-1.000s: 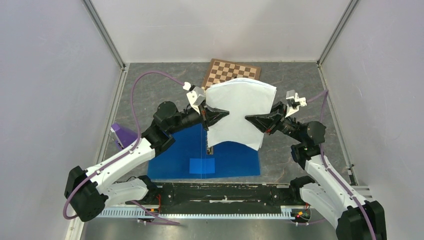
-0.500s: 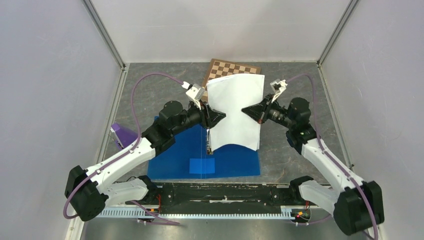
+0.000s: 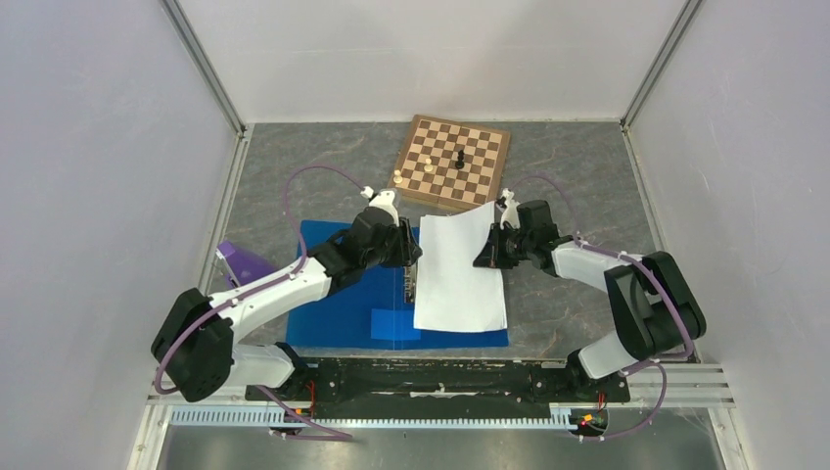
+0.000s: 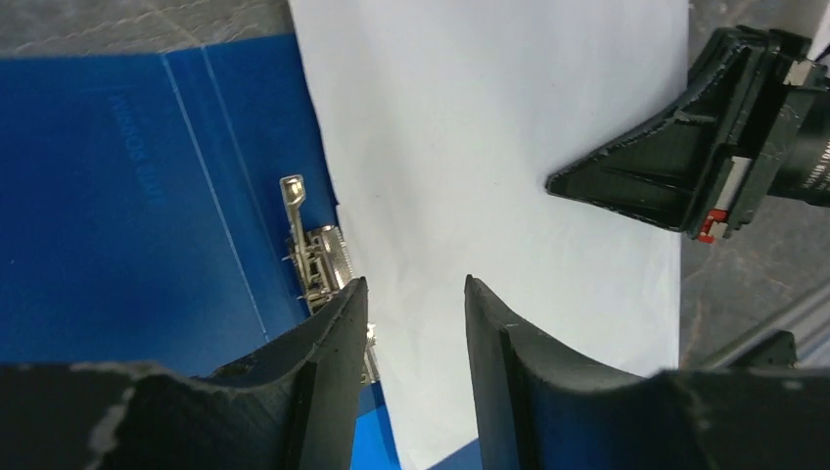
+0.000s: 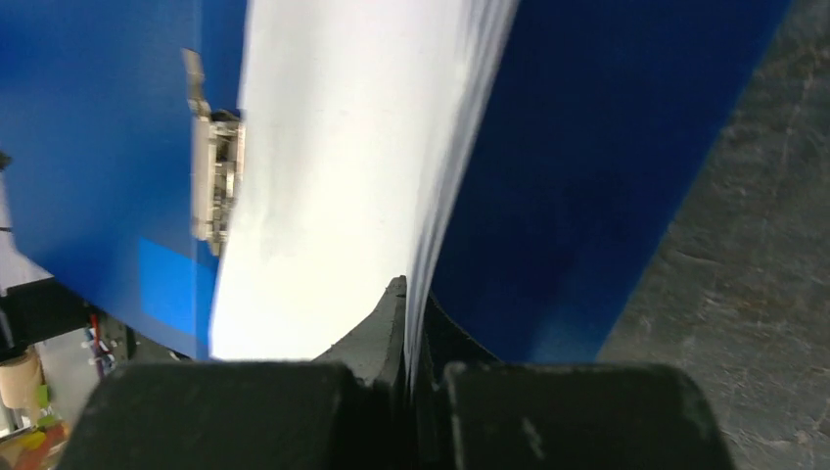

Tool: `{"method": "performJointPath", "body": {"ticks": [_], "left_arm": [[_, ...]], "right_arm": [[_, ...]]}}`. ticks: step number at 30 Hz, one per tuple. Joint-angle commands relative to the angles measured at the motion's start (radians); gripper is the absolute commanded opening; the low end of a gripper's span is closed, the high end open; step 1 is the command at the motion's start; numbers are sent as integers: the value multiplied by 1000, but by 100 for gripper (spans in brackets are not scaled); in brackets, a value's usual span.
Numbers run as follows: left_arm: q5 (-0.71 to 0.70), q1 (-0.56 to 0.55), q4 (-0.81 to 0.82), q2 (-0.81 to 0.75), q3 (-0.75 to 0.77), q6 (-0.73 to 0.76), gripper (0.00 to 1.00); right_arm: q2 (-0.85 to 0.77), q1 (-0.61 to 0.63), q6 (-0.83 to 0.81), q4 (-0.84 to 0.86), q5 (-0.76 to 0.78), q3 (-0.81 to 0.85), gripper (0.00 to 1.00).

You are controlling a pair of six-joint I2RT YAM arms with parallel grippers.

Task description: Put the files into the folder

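The blue folder lies open on the table, its metal clip along the spine. The white files lie over the folder's right half, their far end reaching past it. My right gripper is shut on the files' right edge, and in the right wrist view the sheets run out from between its fingertips above the blue cover. At the files' left edge, by the clip, my left gripper is open; its fingers hover over the paper with nothing between them.
A wooden chessboard with a few pieces stands behind the files at the back. A purple object sits left of the folder under the left arm. Enclosure walls stand on both sides and at the back.
The files came down from a raised hold onto the folder's right half, uncovering the chessboard. My left gripper let go and opened. The right gripper closed on the right edge and lowered.
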Motion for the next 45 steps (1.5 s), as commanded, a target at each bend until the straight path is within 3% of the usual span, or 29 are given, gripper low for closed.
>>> {"method": "performJointPath", "body": {"ticks": [1,7,12,20,25,37,45], "left_arm": [[-123,3,-82,21,36,-80,49],[-265,5,-183,-18,42,-111,53],[-378,5,-260,-17,-3,-204,36],[-294,5,-138,105,-33,-281,16],[-260,4,-78,183,-44,-326,9],[-238,-20,-42,271,-49,-390,3],[-248,-56,-29,277,-67,-475,2]], "right_arm": [[36,4,-34,-14,64,20,0],[73,4,-70,-22,87,29,0],[49,12,-98,27,93,5,0],[3,41,-123,112,81,-38,0],[-9,52,-106,182,53,-70,0],[-93,68,-127,260,45,-134,0],[-148,100,-169,218,113,-151,0]]}}
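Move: The folder's metal clip lies about 12 cm below the left hand, some 2 cm back and 2 cm to its left. The white files' middle is about 10 cm to that hand's right and 3 cm back; the light-blue patch is roughly 12 cm back and 4 cm left. From the right hand, which already grips the files' right edge, the clip is about 18 cm left, 3 cm back and 4 cm lower. Right keeps the files pinched; left swings left 7 cm, then sinks (11 in all), closing, to the clip's left side. ##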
